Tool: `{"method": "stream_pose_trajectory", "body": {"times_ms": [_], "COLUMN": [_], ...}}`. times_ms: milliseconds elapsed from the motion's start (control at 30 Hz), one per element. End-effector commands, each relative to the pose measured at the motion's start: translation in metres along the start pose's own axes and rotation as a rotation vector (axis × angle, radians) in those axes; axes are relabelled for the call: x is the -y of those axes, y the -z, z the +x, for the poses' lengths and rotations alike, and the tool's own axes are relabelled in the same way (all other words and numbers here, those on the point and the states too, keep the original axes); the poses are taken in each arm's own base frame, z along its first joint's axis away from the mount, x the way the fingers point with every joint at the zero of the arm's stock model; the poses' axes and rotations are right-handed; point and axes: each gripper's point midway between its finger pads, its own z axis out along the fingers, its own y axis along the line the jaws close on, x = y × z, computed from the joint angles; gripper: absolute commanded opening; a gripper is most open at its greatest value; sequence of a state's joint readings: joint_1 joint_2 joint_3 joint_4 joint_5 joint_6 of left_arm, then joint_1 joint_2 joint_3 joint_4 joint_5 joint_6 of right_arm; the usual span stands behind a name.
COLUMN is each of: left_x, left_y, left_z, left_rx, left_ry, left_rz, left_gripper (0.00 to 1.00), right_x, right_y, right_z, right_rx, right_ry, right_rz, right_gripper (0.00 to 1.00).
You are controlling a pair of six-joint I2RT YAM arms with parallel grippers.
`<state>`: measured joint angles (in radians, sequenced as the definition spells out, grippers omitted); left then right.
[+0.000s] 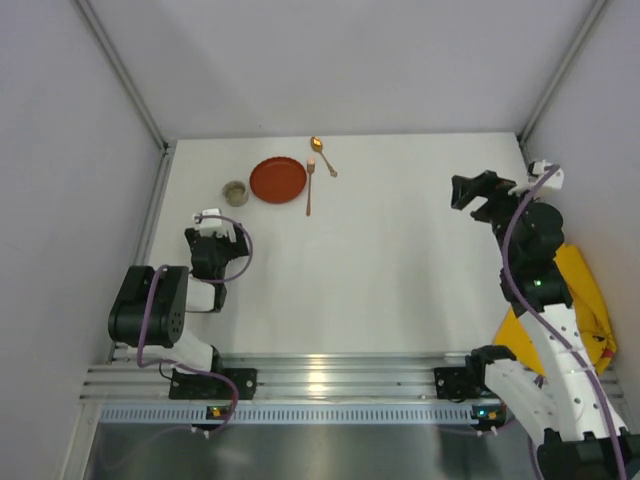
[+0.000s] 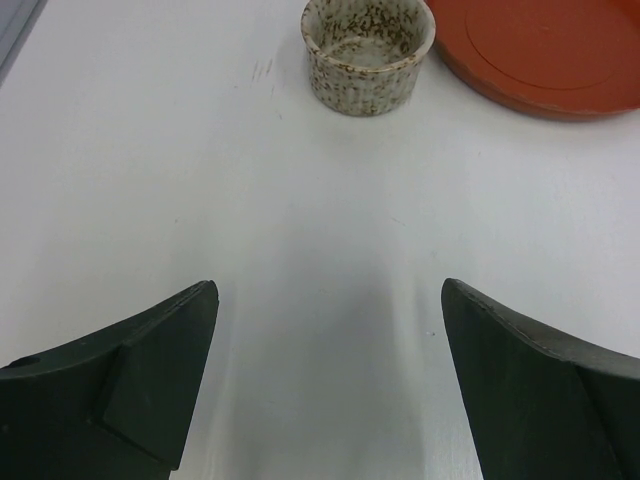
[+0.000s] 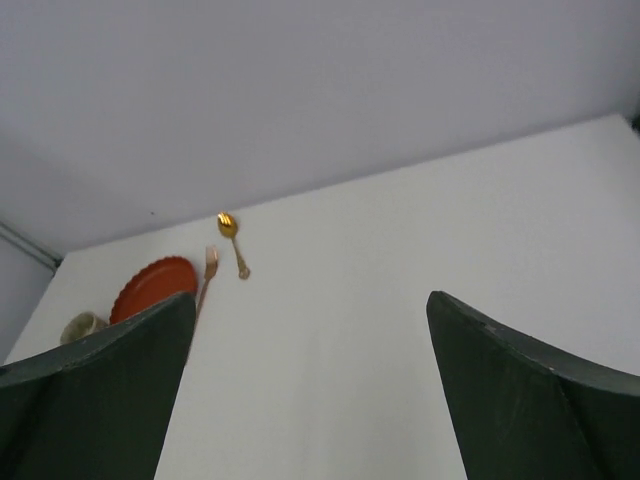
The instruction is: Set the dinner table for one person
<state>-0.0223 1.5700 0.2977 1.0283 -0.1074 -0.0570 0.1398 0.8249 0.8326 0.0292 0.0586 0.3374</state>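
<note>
A red plate (image 1: 278, 180) lies at the far left of the white dinner table (image 1: 400, 260). A speckled cup (image 1: 235, 192) stands just left of it. A fork (image 1: 310, 186) lies right of the plate and a gold spoon (image 1: 322, 155) beyond it. My left gripper (image 1: 215, 222) is open and empty, low over the table short of the cup (image 2: 368, 52) and plate (image 2: 545, 50). My right gripper (image 1: 470, 192) is open and empty, raised at the right side, facing the plate (image 3: 150, 288), fork (image 3: 207, 275) and spoon (image 3: 232, 240).
A yellow cloth mat (image 1: 575, 305) lies at the right edge beside the right arm. Grey walls and aluminium rails (image 1: 125, 75) enclose the table on three sides.
</note>
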Motion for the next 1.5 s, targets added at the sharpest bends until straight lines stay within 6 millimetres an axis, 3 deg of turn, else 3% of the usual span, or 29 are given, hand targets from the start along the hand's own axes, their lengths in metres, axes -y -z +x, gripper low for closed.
{"method": "stream_pose_trajectory", "body": {"times_ms": [0, 33, 67, 100, 133, 167, 300, 400, 433, 567, 600, 733, 933, 1067, 1300, 1400, 1467], "left_x": [0.01, 0.019, 0.029, 0.042, 0.031, 0.034, 0.041, 0.06, 0.067, 0.104, 0.119, 0.141, 0.151, 0.151, 0.145, 0.14, 0.138], "left_y": [-0.006, -0.004, -0.009, -0.01, -0.007, -0.022, -0.035, -0.029, -0.026, 0.003, 0.013, 0.045, 0.071, 0.078, 0.09, 0.096, 0.102], "left_z": [-0.027, -0.021, -0.05, -0.047, -0.024, -0.061, -0.101, -0.136, -0.145, -0.176, -0.175, -0.166, -0.138, -0.134, -0.125, -0.116, -0.112], "left_rx": [0.093, 0.056, 0.092, 0.019, -0.144, -0.128, -0.248, -0.269, -0.27, -0.266, -0.276, -0.296, -0.36, -0.387, -0.405, -0.422, -0.426], "left_ry": [-0.01, -0.082, -0.105, -0.124, -0.111, -0.057, 0.064, 0.165, 0.205, 0.209, 0.192, 0.2, 0.199, 0.179, 0.161, 0.165, 0.174], "left_rz": [0.042, 0.08, 0.1, 0.122, 0.037, -0.005, -0.065, -0.018, 0.0, 0.11, 0.147, 0.217, 0.261, 0.269, 0.259, 0.243, 0.243], "left_gripper": [0.98, 0.98, 0.99, 0.98, 0.98, 0.99, 0.98, 0.98, 0.98, 0.98, 0.98, 0.99, 0.99, 0.99, 0.99, 0.99, 0.99], "right_x": [0.04, 0.053, 0.059, 0.073, 0.08, 0.085, 0.124, 0.154, 0.169, 0.218, 0.226, 0.262, 0.267, 0.269, 0.279, 0.28, 0.279], "right_y": [0.038, 0.053, 0.055, 0.06, 0.065, 0.065, 0.079, 0.09, 0.094, 0.109, 0.114, 0.14, 0.15, 0.15, 0.148, 0.154, 0.16], "right_z": [0.115, 0.132, 0.123, 0.119, 0.117, 0.108, 0.083, 0.096, 0.113, 0.144, 0.15, 0.172, 0.192, 0.225, 0.245, 0.261, 0.269], "right_rx": [-0.412, -0.503, -0.5, -0.49, -0.493, -0.468, -0.417, -0.508, -0.603, -0.809, -0.842, -0.893, -0.915, -0.973, -0.974, -1.015, -1.034], "right_ry": [-0.192, -0.185, -0.168, -0.135, -0.108, -0.099, -0.019, 0.015, 0.043, 0.009, -0.009, -0.119, -0.23, -0.323, -0.432, -0.489, -0.504], "right_rz": [0.212, 0.306, 0.353, 0.427, 0.463, 0.489, 0.753, 0.93, 0.998, 1.172, 1.196, 1.293, 1.315, 1.298, 1.295, 1.304, 1.316], "right_gripper": [1.0, 1.0, 1.0, 1.0, 1.0, 1.0, 1.0, 1.0, 1.0, 1.0, 1.0, 1.0, 1.0, 0.98, 0.81, 0.62, 0.57]}}
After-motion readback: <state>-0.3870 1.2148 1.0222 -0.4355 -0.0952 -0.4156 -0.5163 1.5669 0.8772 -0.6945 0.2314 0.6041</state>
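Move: The yellow napkin lies low at the right side, its middle about 30 cm to the right hand's right, 18 cm back and 33 cm below, with nothing else near it. From the left hand it is roughly 86 cm right, 23 cm back and 6 cm down; ahead of that hand stand the cup, 12 cm out and 4 cm right, and the plate, 15 cm out and 16 cm right. Right hand sinks about 30 cm, right and back, tipping down, half-closing over the napkin's edge; left rises, shifting right. ##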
